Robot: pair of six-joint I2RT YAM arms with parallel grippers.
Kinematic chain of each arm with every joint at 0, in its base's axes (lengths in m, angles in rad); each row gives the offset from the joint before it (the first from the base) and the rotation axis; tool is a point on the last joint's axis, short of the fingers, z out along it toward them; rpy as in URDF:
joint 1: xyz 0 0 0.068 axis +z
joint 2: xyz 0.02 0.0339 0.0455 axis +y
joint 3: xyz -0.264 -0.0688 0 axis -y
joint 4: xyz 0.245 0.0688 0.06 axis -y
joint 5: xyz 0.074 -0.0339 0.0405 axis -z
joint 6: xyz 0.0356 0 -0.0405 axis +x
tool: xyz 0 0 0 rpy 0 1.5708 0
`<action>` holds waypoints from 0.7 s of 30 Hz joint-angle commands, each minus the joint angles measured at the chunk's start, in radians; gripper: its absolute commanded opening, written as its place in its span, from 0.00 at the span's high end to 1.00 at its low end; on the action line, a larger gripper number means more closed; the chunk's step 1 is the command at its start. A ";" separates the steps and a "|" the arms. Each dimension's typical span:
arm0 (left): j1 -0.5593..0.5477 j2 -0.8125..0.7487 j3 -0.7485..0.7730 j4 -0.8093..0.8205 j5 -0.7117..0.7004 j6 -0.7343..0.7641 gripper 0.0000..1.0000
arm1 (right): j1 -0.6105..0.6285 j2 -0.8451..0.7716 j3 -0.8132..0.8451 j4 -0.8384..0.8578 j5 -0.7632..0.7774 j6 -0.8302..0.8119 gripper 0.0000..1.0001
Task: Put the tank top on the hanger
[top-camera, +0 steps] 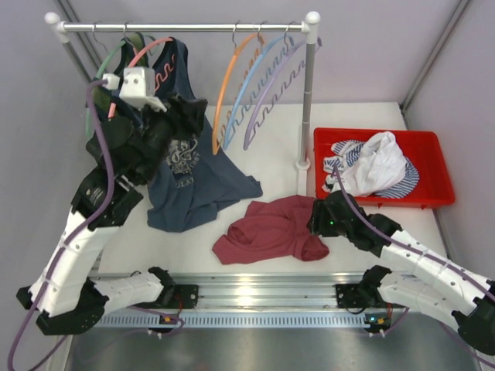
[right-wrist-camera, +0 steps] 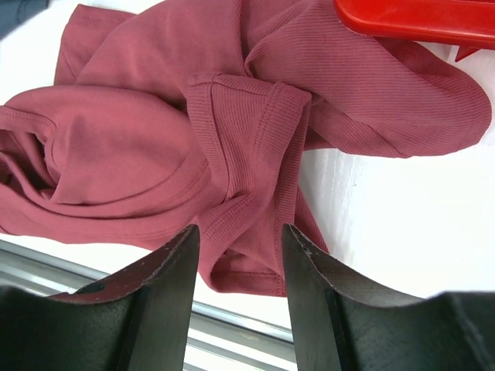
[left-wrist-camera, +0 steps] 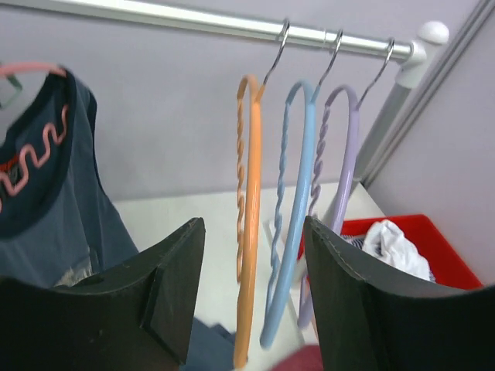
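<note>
The maroon tank top [top-camera: 271, 228] lies crumpled on the white table near the front edge. My right gripper [right-wrist-camera: 240, 232] hovers open just over its ribbed hem [right-wrist-camera: 255, 154], one finger on either side of a fold and neither pinching it. In the top view this gripper [top-camera: 321, 216] is at the top's right edge. The orange hanger [top-camera: 224, 93] hangs bare on the rail. My left gripper [left-wrist-camera: 254, 228] is raised and open. The orange hanger [left-wrist-camera: 249, 232] shows between its fingers but farther off, with nothing held.
A navy printed top [top-camera: 186, 162] hangs on a pink hanger at the rail's left, right beside my left arm. Light blue [top-camera: 246, 85] and lilac [top-camera: 271, 100] hangers hang to the right of the orange one. The rail's post [top-camera: 308, 93] stands beside a red bin [top-camera: 429, 151] of white and striped clothes.
</note>
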 commanded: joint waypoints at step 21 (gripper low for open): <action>0.125 0.580 0.556 -0.060 0.126 0.276 0.42 | -0.009 -0.055 0.040 -0.008 -0.052 -0.035 0.53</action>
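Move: The orange hanger hangs about 22 cm ahead of the left hand, 7 cm to its right, roughly level. Beyond it in the row, the blue hanger is 11 cm and the purple 16 cm to the hand's right, equally far ahead; the pink hanger is some 21 cm ahead and 10 cm left. From the right hand the orange hanger lies around 30 cm ahead, 16 cm left and 40 cm up. Open, the left hand reaches about 15 cm forward and 6 cm right towards the orange hanger, rolling clockwise. ##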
